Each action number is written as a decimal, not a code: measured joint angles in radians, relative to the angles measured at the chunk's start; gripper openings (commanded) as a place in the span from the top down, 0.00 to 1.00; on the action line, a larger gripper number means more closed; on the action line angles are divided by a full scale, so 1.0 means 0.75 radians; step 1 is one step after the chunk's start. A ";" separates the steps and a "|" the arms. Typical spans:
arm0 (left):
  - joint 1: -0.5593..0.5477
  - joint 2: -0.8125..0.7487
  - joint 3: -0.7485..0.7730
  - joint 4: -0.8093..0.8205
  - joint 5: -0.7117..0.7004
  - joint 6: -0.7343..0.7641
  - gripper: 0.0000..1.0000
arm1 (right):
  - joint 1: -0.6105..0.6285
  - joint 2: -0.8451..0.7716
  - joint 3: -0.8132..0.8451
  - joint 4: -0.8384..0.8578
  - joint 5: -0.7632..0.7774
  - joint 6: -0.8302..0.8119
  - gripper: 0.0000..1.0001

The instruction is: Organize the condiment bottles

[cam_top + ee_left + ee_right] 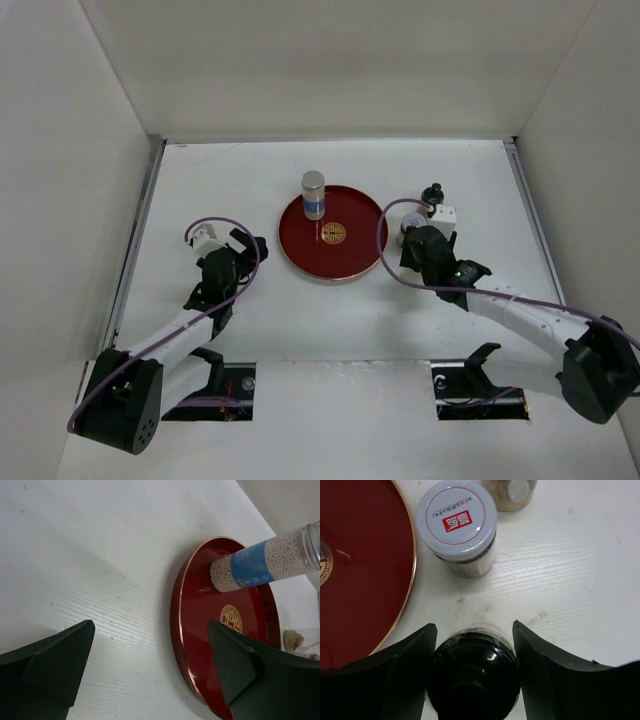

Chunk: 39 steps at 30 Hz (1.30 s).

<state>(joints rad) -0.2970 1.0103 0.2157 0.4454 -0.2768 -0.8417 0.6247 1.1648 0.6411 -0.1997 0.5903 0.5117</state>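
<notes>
The tall grey-capped bottle (pixel 313 194) with a blue label (pixel 252 564) stands on the round red tray (pixel 345 262), near its far-left rim. My right gripper (pixel 415 247) (pixel 474 625) is just right of the tray and is shut on the black-capped bottle (pixel 472 672), which fills the gap between both fingers and stands on the table. A squat white-lidded jar (pixel 456 522) (pixel 407 228) stands right ahead of it, with another small jar (pixel 512 492) beyond. My left gripper (pixel 250 248) (pixel 151 625) is open and empty over bare table beside the tray's left rim (pixel 176 625).
White walls close in the table on the left, right and back. The red tray's raised gold-edged rim (pixel 409 587) lies close to the left of my right gripper. Purple cables loop over both wrists.
</notes>
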 measured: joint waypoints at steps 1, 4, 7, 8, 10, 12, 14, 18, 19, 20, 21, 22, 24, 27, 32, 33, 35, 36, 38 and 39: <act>0.000 0.001 0.000 -0.001 -0.001 0.000 0.00 | 0.010 -0.026 0.008 -0.030 0.017 -0.010 0.45; 0.000 0.001 0.000 0.000 -0.002 0.000 0.00 | 0.061 -0.082 0.063 -0.077 0.043 -0.029 0.45; 0.000 0.001 0.000 0.000 -0.001 0.000 0.00 | 0.122 -0.044 0.173 -0.046 0.030 -0.054 0.45; 0.000 0.001 0.000 0.000 -0.001 0.000 0.00 | 0.141 -0.005 0.215 -0.017 0.019 -0.060 0.45; 0.000 0.001 0.000 0.000 -0.002 0.000 0.00 | 0.188 0.110 0.307 0.066 -0.003 -0.076 0.45; 0.003 0.001 0.000 0.000 -0.002 0.000 0.00 | 0.240 0.250 0.395 0.151 -0.024 -0.097 0.45; 0.009 -0.001 -0.001 -0.001 0.000 0.000 0.00 | 0.291 0.398 0.478 0.226 -0.053 -0.121 0.45; 0.022 -0.011 -0.001 0.000 0.000 -0.004 0.00 | 0.389 0.708 0.671 0.316 -0.090 -0.190 0.45; 0.026 -0.011 -0.001 -0.001 0.002 -0.006 0.00 | 0.405 0.778 0.720 0.329 -0.099 -0.204 0.44; 0.030 -0.011 -0.001 -0.001 0.003 -0.007 0.00 | 0.421 0.836 0.758 0.344 -0.108 -0.215 0.44; 0.035 -0.011 -0.001 -0.001 0.007 -0.009 0.00 | 0.433 0.892 0.797 0.351 -0.120 -0.227 0.43; 0.040 -0.011 -0.001 -0.001 0.011 -0.011 0.00 | 0.442 0.935 0.828 0.358 -0.130 -0.235 0.42; 0.049 -0.011 -0.002 -0.001 0.014 -0.015 0.00 | 0.450 1.006 0.875 0.374 -0.139 -0.251 0.35; 0.058 -0.011 -0.006 -0.001 0.021 -0.017 0.00 | 0.451 1.058 0.945 0.392 -0.148 -0.259 0.16; 0.065 -0.011 -0.008 -0.001 0.027 -0.025 0.00 | 0.451 1.060 0.974 0.440 -0.151 -0.258 0.01; 0.067 -0.011 -0.008 -0.001 0.030 -0.026 0.00 | 0.451 1.042 0.959 0.451 -0.154 -0.259 0.00; 0.070 -0.011 -0.008 -0.001 0.031 -0.026 0.00 | 0.444 0.955 0.878 0.457 -0.156 -0.258 0.00; 0.070 -0.011 -0.009 -0.001 0.031 -0.027 0.00 | 0.440 0.887 0.819 0.460 -0.158 -0.258 0.00; 0.072 -0.011 -0.009 -0.001 0.032 -0.028 0.00 | 0.416 0.713 0.680 0.466 -0.154 -0.254 0.00; 0.072 -0.011 -0.009 -0.001 0.033 -0.030 0.00 | 0.394 0.618 0.611 0.472 -0.145 -0.254 0.00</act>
<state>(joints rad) -0.2428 1.0023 0.2092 0.4446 -0.2523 -0.8639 0.9199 1.6283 1.0996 0.1539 0.4816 0.3214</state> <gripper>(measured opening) 0.997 0.999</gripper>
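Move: Some 29 cm to the left and 7 cm ahead of the right hand, about 7 cm lower, lies the near-left part of the red tray, where the black-capped jar already gripped is taken. The blue-labelled bottle stands on the tray about 12 cm farther out than that spot. From the right hand the grey-lidded jar is about 11 cm straight ahead, the tray's centre 14 cm ahead and 21 cm left. From the left hand that spot is roughly 15 cm right and 1 cm ahead. Swinging left in a low arc, the right hand carries the black-capped jar about 30 cm over to the tray and some 7 cm forward, rising about 8 cm before sinking again, and turns roughly 30 degrees counter-clockwise. Above the tray's near-left part the fingers open fully and let go; the empty hand then climbs and heads back right, away from the jar. ##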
